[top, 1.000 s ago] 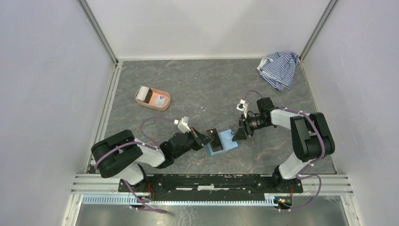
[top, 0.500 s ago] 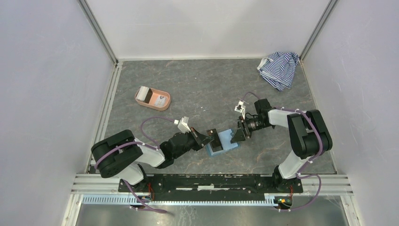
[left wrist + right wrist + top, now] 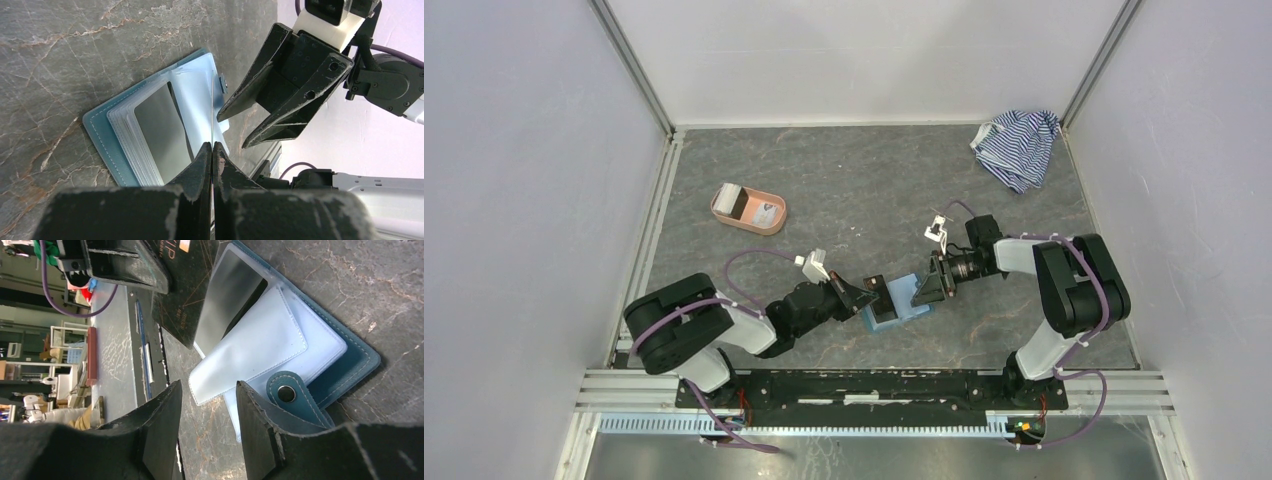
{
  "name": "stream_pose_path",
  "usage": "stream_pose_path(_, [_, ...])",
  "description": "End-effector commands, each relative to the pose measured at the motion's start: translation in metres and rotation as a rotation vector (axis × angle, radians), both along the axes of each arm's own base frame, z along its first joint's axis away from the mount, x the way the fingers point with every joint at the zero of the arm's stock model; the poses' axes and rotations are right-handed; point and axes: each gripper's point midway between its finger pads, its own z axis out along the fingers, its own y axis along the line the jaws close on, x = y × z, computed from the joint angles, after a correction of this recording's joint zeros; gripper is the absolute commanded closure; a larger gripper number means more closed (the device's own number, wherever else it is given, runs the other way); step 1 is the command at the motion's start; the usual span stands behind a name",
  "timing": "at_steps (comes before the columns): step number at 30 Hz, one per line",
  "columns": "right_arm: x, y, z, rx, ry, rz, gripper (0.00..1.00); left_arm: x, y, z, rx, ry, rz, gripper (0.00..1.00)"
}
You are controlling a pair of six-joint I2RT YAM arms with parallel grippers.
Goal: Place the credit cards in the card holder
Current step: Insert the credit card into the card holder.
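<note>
The teal card holder (image 3: pixel 912 296) lies open on the table, its clear sleeves fanned out (image 3: pixel 260 335) and its snap tab (image 3: pixel 286 393) turned up. A grey credit card (image 3: pixel 160 125) sits in one sleeve. My left gripper (image 3: pixel 212 145) is shut on a dark credit card (image 3: pixel 182 285), held edge-on over the sleeves. My right gripper (image 3: pixel 206 390) is open at the holder's right edge. One finger rests by the snap tab, and a sleeve corner lies just ahead of the gap. More credit cards (image 3: pixel 767 212) lie in the pink tray.
The salmon-pink oval tray (image 3: pixel 724 212) stands at the back left of the table. A blue-and-white striped cloth (image 3: pixel 1016 148) is bunched in the back right corner. White walls close in the table on three sides.
My right gripper has edged left and nearer to the card holder's right side. The left gripper and its card have hardly moved.
</note>
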Motion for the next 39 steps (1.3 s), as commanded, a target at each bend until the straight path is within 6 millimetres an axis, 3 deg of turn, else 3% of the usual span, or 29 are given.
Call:
stream_pose_path(1, [0.003,0.009,0.011,0.09,0.027,-0.004,0.49,0.004,-0.003,0.01,-0.061,-0.005,0.026,0.98])
stream_pose_path(8, [-0.003,0.013,0.025,0.182,0.061,0.038,0.48,0.005,-0.004,0.01,-0.064,-0.004,0.025,0.98])
stream_pose_path(12, [-0.005,0.014,0.029,0.202,0.038,0.071,0.39,0.005,-0.005,0.008,-0.061,0.0,0.024,0.98])
stream_pose_path(22, [0.007,0.008,0.006,0.041,-0.001,0.008,0.33,0.004,-0.011,0.002,-0.07,0.01,0.006,0.98])
stream_pose_path(27, [0.005,0.012,0.021,0.11,-0.022,0.025,0.22,0.005,-0.015,0.002,-0.079,0.012,-0.002,0.98])
stream_pose_path(35, [-0.01,0.017,0.051,0.289,0.002,0.119,0.21,0.005,-0.021,0.0,-0.083,0.013,-0.016,0.98])
stream_pose_path(39, [-0.014,0.018,0.045,0.266,0.006,0.137,0.21,0.005,-0.019,0.0,-0.083,0.013,-0.01,0.98])
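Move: The card holder lies open on the table. Its slot, for the black card that the left hand already grips, is about 4 cm right of that hand, roughly level fore and aft, some 5 cm below. The light-blue flap lies about 7 cm right of the left hand. From the right hand the flap is about 3 cm left and 1 cm ahead, 2 cm below; the snap tab is some 3 cm ahead, 1 cm left. The black card, kept pinched in the shut left fingers, is lowered about 2 cm towards the holder's slot, then eased some 1 cm right against the inner side of the flap. By the flap's free edge the right hand lifts a little, dips, then rises again to some 3.5 cm above its start, edging left, fingertips tipping up 10-15 degrees and fingers spreading from half to about three-quarters open. ##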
